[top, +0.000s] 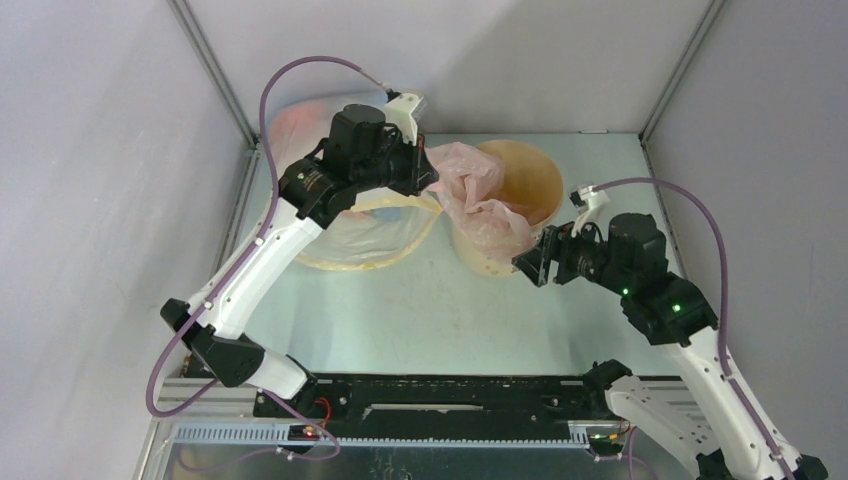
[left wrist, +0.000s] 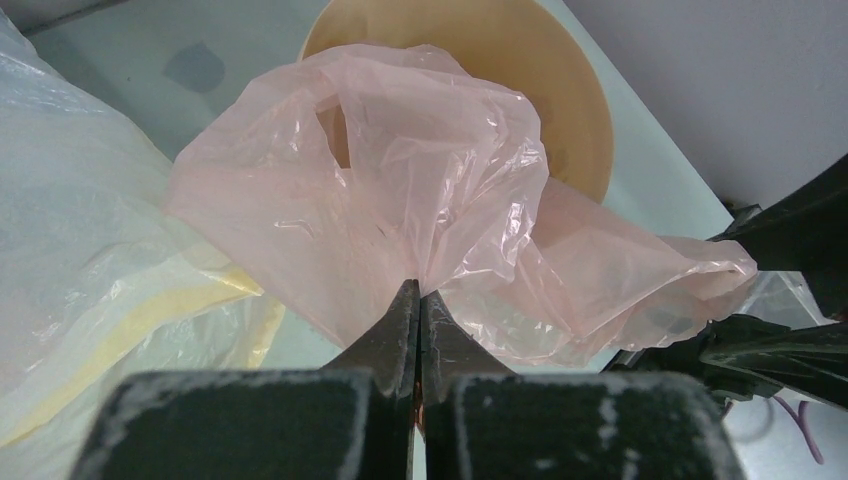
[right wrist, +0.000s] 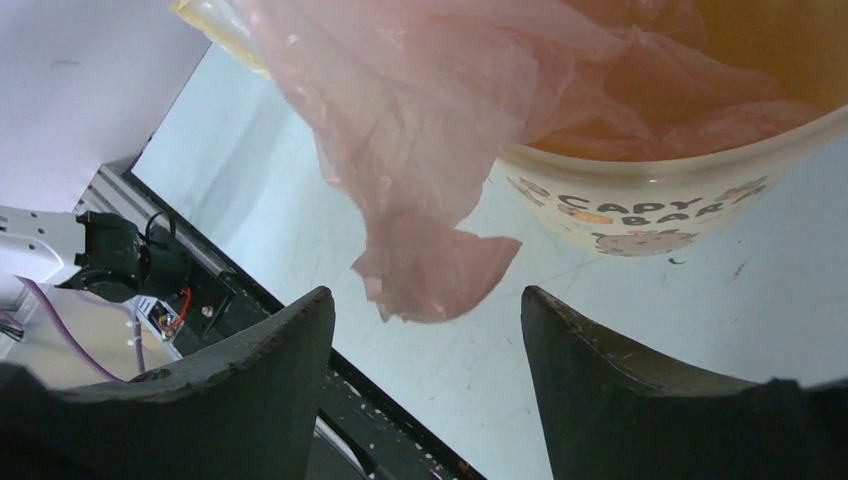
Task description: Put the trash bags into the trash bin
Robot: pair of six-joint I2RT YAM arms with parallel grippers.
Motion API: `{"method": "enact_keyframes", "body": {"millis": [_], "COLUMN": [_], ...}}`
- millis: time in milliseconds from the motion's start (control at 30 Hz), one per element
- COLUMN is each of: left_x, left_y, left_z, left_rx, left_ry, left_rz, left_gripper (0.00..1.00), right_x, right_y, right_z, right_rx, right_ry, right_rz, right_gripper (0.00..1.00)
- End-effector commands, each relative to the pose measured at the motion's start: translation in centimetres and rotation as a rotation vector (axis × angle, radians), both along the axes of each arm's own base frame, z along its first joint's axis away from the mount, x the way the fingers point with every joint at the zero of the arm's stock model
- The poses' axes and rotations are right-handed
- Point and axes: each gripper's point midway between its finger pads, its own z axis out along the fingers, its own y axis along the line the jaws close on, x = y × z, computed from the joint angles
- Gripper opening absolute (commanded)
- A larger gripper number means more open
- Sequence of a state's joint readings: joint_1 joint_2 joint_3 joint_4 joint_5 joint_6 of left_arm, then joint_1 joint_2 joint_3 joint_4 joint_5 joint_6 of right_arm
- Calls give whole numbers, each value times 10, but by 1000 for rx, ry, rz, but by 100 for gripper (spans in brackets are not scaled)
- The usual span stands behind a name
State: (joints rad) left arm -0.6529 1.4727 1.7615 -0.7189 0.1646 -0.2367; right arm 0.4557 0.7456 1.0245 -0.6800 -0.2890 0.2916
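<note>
The pale-pink trash bag [top: 480, 195] drapes over the near-left rim of the tan trash bin [top: 535, 180], partly inside it and partly hanging outside. My left gripper [top: 432, 172] is shut on a gathered fold of the bag [left wrist: 400, 170], beside the bin [left wrist: 570, 110]; its tips [left wrist: 419, 292] pinch the plastic. My right gripper [top: 525, 265] stands open at the bin's near side. In the right wrist view the bag's loose end [right wrist: 420, 130] hangs just ahead of that gripper [right wrist: 427, 305], touching neither finger, with the lettered bin wall [right wrist: 640, 200] behind.
A big clear sack with a yellow hem [top: 370, 235] lies left of the bin, under my left arm [left wrist: 90, 280]. Grey walls close in the table on three sides. A black rail [top: 450, 400] runs along the near edge.
</note>
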Motion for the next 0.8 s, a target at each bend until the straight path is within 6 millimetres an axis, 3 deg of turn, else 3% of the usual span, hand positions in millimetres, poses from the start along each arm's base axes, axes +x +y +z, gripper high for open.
{"method": "enact_keyframes", "body": {"millis": [0, 100, 167, 233, 333, 567, 667, 767], "left_x": [0, 2, 2, 7, 16, 27, 25, 19], "left_y": [2, 4, 5, 10, 20, 24, 19, 18], "left_z": [19, 20, 22, 23, 25, 26, 22, 17], "left_rx": [-45, -42, -44, -51, -102, -177, -186, -196], "left_ry": [-35, -39, -40, -31, 12, 66, 93, 120], "left_rz": [10, 19, 23, 49, 94, 84, 63, 47], "left_gripper": [0, 0, 0, 1, 1, 1, 1, 0], "right_x": [13, 19, 23, 31, 46, 71, 74, 69], "right_y": [11, 13, 9, -3, -33, -104, -118, -118], "right_z": [13, 17, 22, 27, 31, 34, 32, 31], "right_rx": [49, 62, 71, 79, 70, 26, 18, 11], "right_ry": [-42, -55, -74, -88, -79, -35, -15, -13], "right_rz": [-2, -14, -44, -119, -274, -538, -576, -575], "right_gripper": [69, 59, 42, 22, 2, 0, 0, 0]}}
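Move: From the open right gripper, the pink trash bag's loose end hangs just off the fingertips, about 3 cm ahead and 2 cm left, level with them. The trash bin's middle lies some 16 cm ahead of the right hand, 5 cm left and 18 cm below. The left gripper already pinches the bag's other end; from it the bin's middle is about 4 cm ahead, 15 cm right and 25 cm down, and the yellow-rimmed bag 3 cm ahead, 19 cm left and 25 cm down. Close the right gripper on the bag's loose end while easing a couple of centimetres forward, then sweep it right about 12 cm and farther forward, past the bin's right side, rising slightly and turning some 30 degrees clockwise. Keep the left gripper shut on its end and shift it a few centimetres left and forward, away from the bin. ##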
